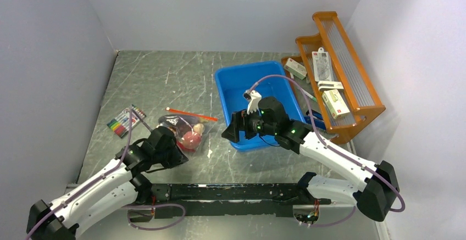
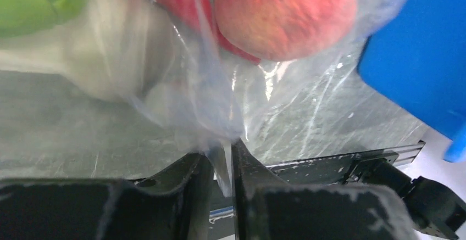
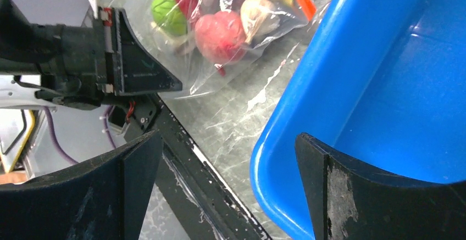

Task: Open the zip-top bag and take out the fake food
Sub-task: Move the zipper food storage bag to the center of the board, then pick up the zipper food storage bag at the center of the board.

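The zip-top bag lies on the table left of the blue bin, its red-orange zip strip on the far side. Fake food fills it: a pink-red peach, a green ball, a beige bulb. My left gripper sits at the bag's near corner. Its jaws stand a narrow gap apart, with a flap of the clear plastic lying between them. My right gripper hangs open and empty over the bin's near left corner, right of the bag.
The blue bin stands in the middle of the table. A pack of coloured markers lies left of the bag. A wooden rack holding small boxes stands at the right wall. The black base rail runs along the near edge.
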Robot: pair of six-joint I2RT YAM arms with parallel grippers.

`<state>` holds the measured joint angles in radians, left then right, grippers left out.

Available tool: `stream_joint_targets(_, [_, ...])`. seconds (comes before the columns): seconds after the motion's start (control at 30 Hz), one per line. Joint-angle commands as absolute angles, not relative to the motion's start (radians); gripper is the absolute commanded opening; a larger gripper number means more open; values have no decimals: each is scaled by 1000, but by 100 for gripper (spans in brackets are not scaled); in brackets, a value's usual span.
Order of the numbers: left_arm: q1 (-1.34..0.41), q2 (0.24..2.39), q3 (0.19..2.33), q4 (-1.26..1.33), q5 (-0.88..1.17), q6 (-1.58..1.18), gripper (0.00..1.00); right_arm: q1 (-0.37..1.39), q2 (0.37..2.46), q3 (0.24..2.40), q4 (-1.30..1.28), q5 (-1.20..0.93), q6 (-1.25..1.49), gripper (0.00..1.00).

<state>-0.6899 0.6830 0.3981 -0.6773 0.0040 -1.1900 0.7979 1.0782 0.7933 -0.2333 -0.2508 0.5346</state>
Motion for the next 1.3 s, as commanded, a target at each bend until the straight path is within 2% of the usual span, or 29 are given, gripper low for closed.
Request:
stream_joint_targets(0.0, [-698,669,501,-797,-68,-1170,30,801,1046,777,-253,-305,556,92])
stream_joint_targets(0.13, [-698,655,543,-837,-66,-1159,38,803,1010,740,-254,-351,560,90])
stream_joint_targets(0.27, [-698,621,615,-890,-104,-1147,59,818,1044,773,-237,-399,550,88])
stream_joint_targets(0.33, [-698,603,653,-924,-131,-1142,64,860,1099,824,-246,-361,523,87])
stream_joint_targets(0.47, [-697,561,703,-996,-173,-1137,65,980,1312,1059,-344,-194,411,88])
stream_joint_targets(0.57, [-698,532,724,-1036,-210,-1131,71,1014,1466,1221,-436,11,377,89])
stream_joint_targets(0.7, [-698,499,715,-1049,-240,-1126,76,1015,1668,1417,-509,66,300,86])
stream_joint_targets(0.9, [-698,492,720,-1053,-226,-1119,76,986,1905,1636,-584,119,326,76])
stream_joint_targets(1.0, [-697,472,719,-1066,-238,-1112,76,956,1963,1692,-603,86,359,72])
stream_joint_targets(1.27, [-698,428,710,-1072,-237,-1117,76,907,1976,1611,-467,38,452,68])
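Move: The near corner of the zipper food storage bag is still between the left fingertips, and the bag's middle lies about 10 cm ahead and 3 below them; the marker set is some 21 cm left and 14 ahead of that hand. From the open right hand, the bag's middle is roughly 14 cm left, 4 ahead and 16 below, the zip strip's right end about 8 ahead and 3 left, and the blue bin's middle some 12 ahead and 10 right. The left hand opens further and lets go of the bag's near corner, climbing about 10 cm off it, drifting some 5 cm left late on and tipping its fingers a little outward. The right hand backs off some 3 cm, then sweeps left and forward from the blue bin's near-left corner to over the bag's zip side, sinking about 7 cm as the fingers swing some 27 degrees to point more steeply down and narrow somewhat, still open and clear of the bag. ##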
